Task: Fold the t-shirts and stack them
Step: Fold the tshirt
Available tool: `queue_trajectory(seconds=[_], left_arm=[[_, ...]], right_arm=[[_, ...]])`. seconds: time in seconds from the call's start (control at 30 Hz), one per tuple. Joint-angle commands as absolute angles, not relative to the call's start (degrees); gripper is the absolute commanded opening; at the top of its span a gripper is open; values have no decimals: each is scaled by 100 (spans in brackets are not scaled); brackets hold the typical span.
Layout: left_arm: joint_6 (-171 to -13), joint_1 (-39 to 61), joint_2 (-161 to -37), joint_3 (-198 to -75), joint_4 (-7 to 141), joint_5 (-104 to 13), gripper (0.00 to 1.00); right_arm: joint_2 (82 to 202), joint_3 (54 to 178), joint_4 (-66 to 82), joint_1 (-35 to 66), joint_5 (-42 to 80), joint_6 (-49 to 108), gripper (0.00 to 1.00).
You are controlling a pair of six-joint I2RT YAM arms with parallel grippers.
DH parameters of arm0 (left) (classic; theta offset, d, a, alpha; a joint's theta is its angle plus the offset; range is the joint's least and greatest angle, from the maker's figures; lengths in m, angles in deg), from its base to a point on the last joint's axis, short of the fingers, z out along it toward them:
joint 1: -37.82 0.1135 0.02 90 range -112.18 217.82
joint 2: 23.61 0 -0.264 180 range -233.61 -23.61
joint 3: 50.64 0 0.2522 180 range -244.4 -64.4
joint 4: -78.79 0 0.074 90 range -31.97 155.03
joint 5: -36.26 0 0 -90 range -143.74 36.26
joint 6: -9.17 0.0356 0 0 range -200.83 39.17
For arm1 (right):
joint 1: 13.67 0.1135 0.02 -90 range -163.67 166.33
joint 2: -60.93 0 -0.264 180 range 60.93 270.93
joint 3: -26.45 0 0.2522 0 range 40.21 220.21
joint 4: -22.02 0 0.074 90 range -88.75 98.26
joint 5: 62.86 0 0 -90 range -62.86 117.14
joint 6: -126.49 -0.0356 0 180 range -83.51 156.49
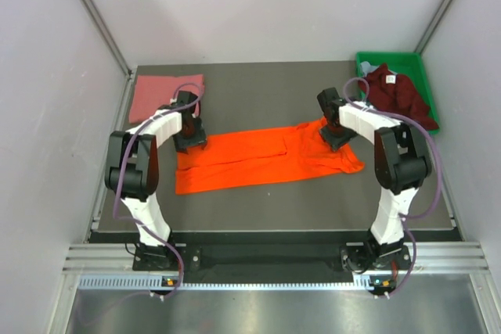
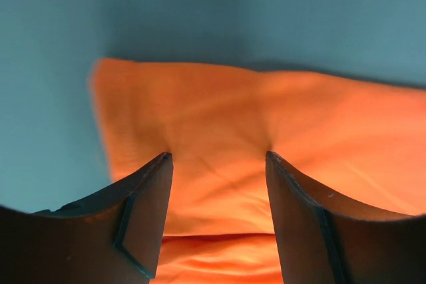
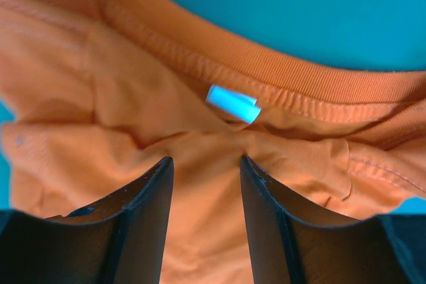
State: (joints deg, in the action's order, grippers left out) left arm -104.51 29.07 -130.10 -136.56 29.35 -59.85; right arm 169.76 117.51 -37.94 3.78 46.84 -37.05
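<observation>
The bright orange t-shirt (image 1: 266,158) lies across the middle of the table as a long folded strip. My left gripper (image 1: 190,142) is down on its left end. In the left wrist view this gripper (image 2: 218,156) is open, with both tips pressed into the orange cloth (image 2: 219,111) near a corner. My right gripper (image 1: 335,140) rests on the shirt's right end, by the neck. In the right wrist view it (image 3: 205,159) is also open, just below the ribbed collar (image 3: 279,74) and a pale blue label (image 3: 231,103). A salmon pink t-shirt (image 1: 160,93) lies folded at the back left.
A green plastic bin (image 1: 368,60) stands at the back right, with a dark maroon t-shirt (image 1: 399,93) heaped in it and spilling over its front. White walls close in the table on the left, right and back.
</observation>
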Motion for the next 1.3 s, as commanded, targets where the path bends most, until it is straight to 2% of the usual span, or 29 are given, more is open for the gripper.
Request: queue_trajectory(seconds=[0.0, 0.2, 0.37, 0.63, 0.83, 1.07, 1.27], left_arm=[[-10684, 3088, -12881, -13516, 2820, -6517, 63], [-10798, 3176, -12960, -13296, 2750, -6534, 63], [-11061, 3185, -12891, -13059, 2723, -6816, 63], [-11492, 3229, -12495, -12505, 2864, -6377, 62], [-11598, 3229, -12038, -12688, 2724, -6244, 62], [-11019, 3325, -11984, -13251, 2503, -7308, 64], [-10184, 3483, -12134, -13190, 3013, -6396, 60]], right_arm=[[17184, 11756, -3762, 268, 5130, -3989, 46], [17114, 11290, -3288, -57, 5148, -3805, 46], [17184, 11544, -3051, -75, 5157, -3270, 45], [17641, 12027, -2629, -75, 5157, -2496, 43], [17984, 12606, -2427, -75, 5104, -1863, 42], [18090, 12977, -2251, -67, 4868, -1292, 42], [17792, 12907, -1812, -5, 4261, -817, 43]])
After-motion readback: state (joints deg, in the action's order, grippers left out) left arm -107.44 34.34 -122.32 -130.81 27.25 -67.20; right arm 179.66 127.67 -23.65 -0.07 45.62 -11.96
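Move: The left hand hovers just over the left end of the folded orange t-shirt, its far left corner about 5 cm to the left, 4 cm ahead and 2 cm below; the pink folded cloth lies roughly 19 cm ahead and 8 cm left. The right hand is low over the collar end, the neck tag about 3 cm to its right, 1 cm ahead and 2 cm below; the green bin sits some 18 cm ahead and 17 cm right. The right hand sinks a centimetre onto the collar end with its fingers part open, eases slightly right, then pushes that end forward along the table about 9 cm, speeding up after a slow start and turning some 20 degrees counter-clockwise. The left hand, fingers staying open, settles about a centimetre lower and slides 2 to 3 cm left over the shirt's left end, draws back about 4 cm while turning counter-clockwise, then rises a little and goes farther left, towards the outside of that end. ##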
